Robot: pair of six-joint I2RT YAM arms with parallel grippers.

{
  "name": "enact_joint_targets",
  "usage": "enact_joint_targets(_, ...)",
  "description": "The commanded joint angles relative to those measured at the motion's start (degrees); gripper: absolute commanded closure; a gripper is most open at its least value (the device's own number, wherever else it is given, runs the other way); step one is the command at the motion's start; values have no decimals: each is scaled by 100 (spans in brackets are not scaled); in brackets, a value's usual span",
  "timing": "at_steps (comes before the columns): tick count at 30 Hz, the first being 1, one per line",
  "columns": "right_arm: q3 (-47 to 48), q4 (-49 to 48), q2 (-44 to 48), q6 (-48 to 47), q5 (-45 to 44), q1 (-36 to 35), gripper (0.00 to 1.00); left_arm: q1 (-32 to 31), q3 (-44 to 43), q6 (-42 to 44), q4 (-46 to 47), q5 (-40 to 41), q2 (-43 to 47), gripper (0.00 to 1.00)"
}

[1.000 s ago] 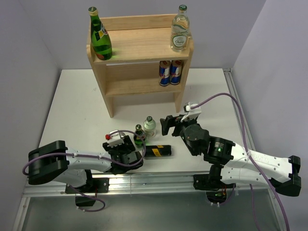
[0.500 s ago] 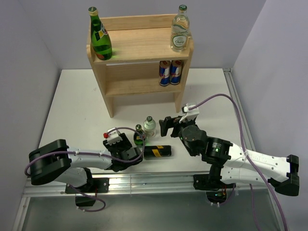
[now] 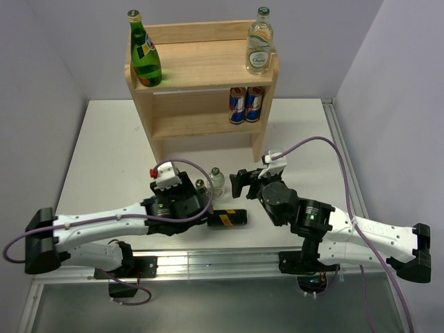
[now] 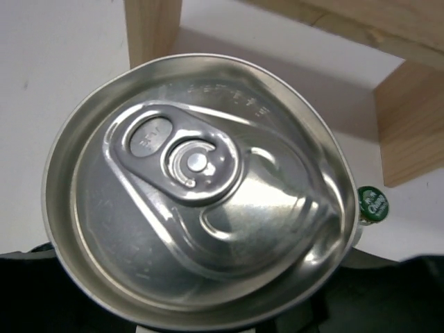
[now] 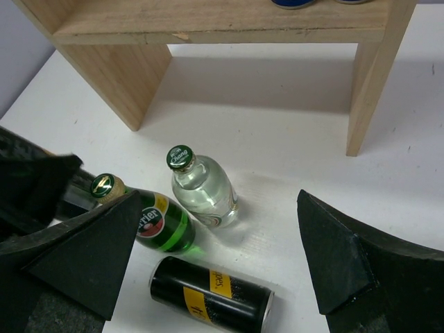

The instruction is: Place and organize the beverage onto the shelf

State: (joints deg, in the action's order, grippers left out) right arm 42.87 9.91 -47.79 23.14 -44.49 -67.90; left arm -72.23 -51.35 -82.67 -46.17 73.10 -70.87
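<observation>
A can (image 4: 198, 201) with a silver pull-tab top fills the left wrist view, and my left gripper (image 3: 186, 202) is shut on it; its body is hidden under the wrist in the top view. On the table just right of that gripper stand a small green bottle (image 5: 159, 223) and a small clear bottle (image 5: 205, 191). A black and yellow can (image 5: 211, 295) lies on its side in front of them. My right gripper (image 5: 219, 208) hangs open above these, a little to their right, holding nothing. The light-wood shelf (image 3: 201, 66) stands at the back.
On the shelf's top board a tall green bottle (image 3: 144, 55) stands at the left and a clear bottle (image 3: 259, 52) at the right. Two blue and silver cans (image 3: 245, 104) stand at the right of the lower tier. Shelf legs (image 5: 371, 83) reach the table behind the small bottles.
My left gripper has shut on the can and moved up and slightly toward the shelf, its arm stretching out. The right gripper has hardly moved.
</observation>
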Motion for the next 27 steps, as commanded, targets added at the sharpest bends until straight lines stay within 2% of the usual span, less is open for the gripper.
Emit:
enact_joint_targets(1,-51,-156,226,59,-69,-30,0,217,-165,3129,1728,417,722,100)
enact_joint_targets(2,-68,-156,252,51,-77,-30,0,357,62,3839,2387,-98,1011,100)
enact_joint_targets(3,-68,-148,279,68,-69,-30,0,750,186,4447,3620,-538,1144,100)
enact_joint_targets(4,-86,-139,323,60,-77,-22,0,1006,265,5123,3955,-934,1259,100)
enact_joint_targets(5,-77,-121,332,68,-95,-22,0,1261,310,5304,4210,-1303,1373,100)
enact_joint_targets(6,-95,-104,349,77,-95,-30,0,1812,267,5479,4396,-1977,1366,100)
enact_joint_targets(9,-139,-86,428,95,-113,-30,0,2657,-260,5813,4310,-2728,919,100)
enact_joint_targets(13,-183,-86,490,68,-156,-30,0,3284,-1234,6096,4169,-3328,92,100)
enact_joint_targets(17,-183,28,542,25,-226,-30,0,3846,-1500,6017,4414,-3917,-339,100)
enact_joint_targets(27,-411,55,868,-64,-297,-22,0,4296,-1799,6114,4730,-3970,-630,100)
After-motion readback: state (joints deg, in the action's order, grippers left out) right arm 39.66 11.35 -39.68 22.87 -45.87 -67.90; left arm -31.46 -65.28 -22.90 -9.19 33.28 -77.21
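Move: The left hand already holds a black can clear of the table; its place, the left end of the lower shelf board, is about 25 cm ahead, 5 cm left and nearly level with the hand. The Red Bull cans stand on that board, the nearer some 19 cm right and 24 cm ahead. Below the hand, the green bottle is about 6 cm right, the clear bottle 11 cm right and 5 cm ahead. From the right hand the place lies roughly 27 cm ahead and 26 cm left. Forward and up towards the left end of the lower shelf board goes the left hand with its can: rising first, then reaching ahead, some 17 cm out and 7 cm up with a slight drift left, easing off near the board's front. The grip stays shut while the wrist turns about 10 degrees clockwise. The open, empty right hand drifts nearly 3 cm right. ##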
